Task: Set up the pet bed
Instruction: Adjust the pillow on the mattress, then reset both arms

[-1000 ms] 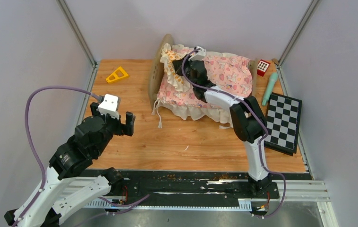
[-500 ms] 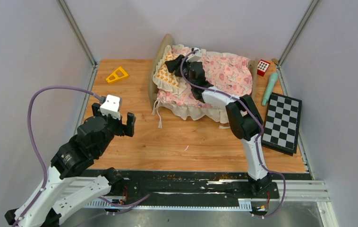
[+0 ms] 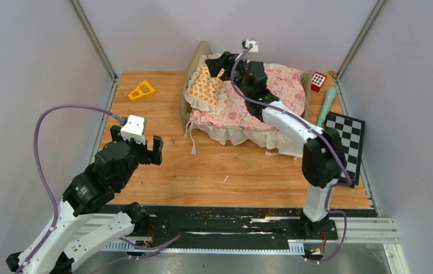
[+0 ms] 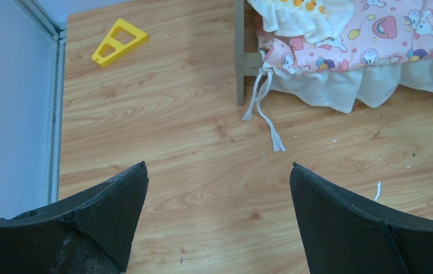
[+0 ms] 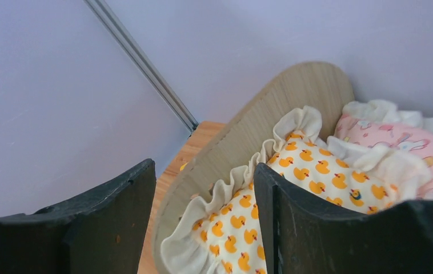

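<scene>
The pet bed, with its light-wood headboard (image 3: pixel 193 85), stands at the back centre under a pink unicorn-print quilt (image 3: pixel 277 91). An orange duck-print frilled pillow (image 3: pixel 205 88) leans at the head end, against the headboard (image 5: pixel 294 91). My right gripper (image 3: pixel 219 63) hovers just above that end, opening, nothing between its fingers; the pillow (image 5: pixel 225 228) lies below them and the quilt (image 5: pixel 408 142) is to the right. My left gripper (image 3: pixel 136 140) hangs open over bare wood at the near left (image 4: pixel 218 165), well short of the bed leg (image 4: pixel 239 57) and quilt ruffle (image 4: pixel 374 45).
A yellow triangle piece (image 3: pixel 141 90) lies at the back left. Right of the bed are a red-and-white block (image 3: pixel 318 81), a teal stick (image 3: pixel 327 106) and a checkerboard (image 3: pixel 343 147). A white tie string (image 4: pixel 263 108) trails from the bed corner. Walls close in on both sides.
My right gripper is opening and has let go of the pillow, which leans against the headboard. The gripper has meanwhile lifted up and back. The left arm has not moved.
</scene>
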Controlling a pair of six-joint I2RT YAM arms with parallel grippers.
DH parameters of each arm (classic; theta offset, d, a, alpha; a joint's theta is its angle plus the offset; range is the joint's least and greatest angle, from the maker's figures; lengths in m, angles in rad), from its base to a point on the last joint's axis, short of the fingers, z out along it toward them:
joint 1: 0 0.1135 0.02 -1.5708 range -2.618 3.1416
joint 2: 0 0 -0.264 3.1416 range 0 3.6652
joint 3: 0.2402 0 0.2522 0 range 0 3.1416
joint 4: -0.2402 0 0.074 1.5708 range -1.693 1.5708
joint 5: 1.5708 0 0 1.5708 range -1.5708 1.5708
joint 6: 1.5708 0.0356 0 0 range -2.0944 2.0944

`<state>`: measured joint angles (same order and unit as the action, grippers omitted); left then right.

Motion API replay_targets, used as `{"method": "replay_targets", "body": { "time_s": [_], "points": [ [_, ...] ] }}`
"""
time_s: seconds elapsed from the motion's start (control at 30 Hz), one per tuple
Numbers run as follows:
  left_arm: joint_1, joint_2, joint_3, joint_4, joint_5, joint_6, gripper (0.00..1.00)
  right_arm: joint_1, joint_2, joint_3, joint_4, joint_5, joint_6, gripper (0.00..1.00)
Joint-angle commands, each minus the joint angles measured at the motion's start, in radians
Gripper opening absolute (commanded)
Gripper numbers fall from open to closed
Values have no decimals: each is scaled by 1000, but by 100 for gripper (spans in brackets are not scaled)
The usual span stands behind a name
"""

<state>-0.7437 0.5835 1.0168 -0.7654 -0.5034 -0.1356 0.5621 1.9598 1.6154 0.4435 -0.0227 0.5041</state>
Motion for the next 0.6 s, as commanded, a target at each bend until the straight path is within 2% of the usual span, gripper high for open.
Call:
{"method": "replay_targets", "body": {
  "time_s": [0.0,0.13,0.23,0.4,0.43,0.53,0.57],
  "points": [
    [5,-5,-33,41,-34,-60,100,5,-276,-111,-168,14,-180,64],
    [6,-15,-83,73,-10,-116,100,5,-557,-319,-389,97,-246,64],
    [6,-33,-138,80,-35,-166,100,6,-819,-496,-616,133,-243,65],
    [6,-102,-209,40,-79,-214,100,11,-1215,-720,-867,202,-222,72],
    [5,-116,-217,25,-84,-218,100,11,-1293,-753,-890,209,-212,76],
    [6,-161,-220,-6,-96,-224,100,11,-1475,-814,-977,214,-182,99],
    [6,-178,-216,-8,-92,-220,100,11,-1518,-827,-995,222,-177,100]
  ]
}}
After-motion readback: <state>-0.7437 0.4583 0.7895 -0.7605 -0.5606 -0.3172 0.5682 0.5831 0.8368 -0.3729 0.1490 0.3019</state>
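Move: Already clear of the ducky pillow, the right hand has the pillow's middle about 11 cm to its left, roughly level with it fore and aft and 11 cm below. The headboard stands some 18 cm to the hand's left, the pink mattress's middle about 10 cm to its right and 7 cm back, and the footboard about 32 cm right and 10 cm back. From the left hand the pillow lies roughly 30 cm ahead and 23 cm right. Retreating fast and empty from the pillow, the right hand sweeps some 35 cm back and to the right over the mattress, arching about 6 cm up before sinking to its starting height. Its left side rolls down some 15 degrees and its part-open fingers spread nearly fully. The left hand, open and empty, sinks about 6.5 cm, tipping slightly down. ##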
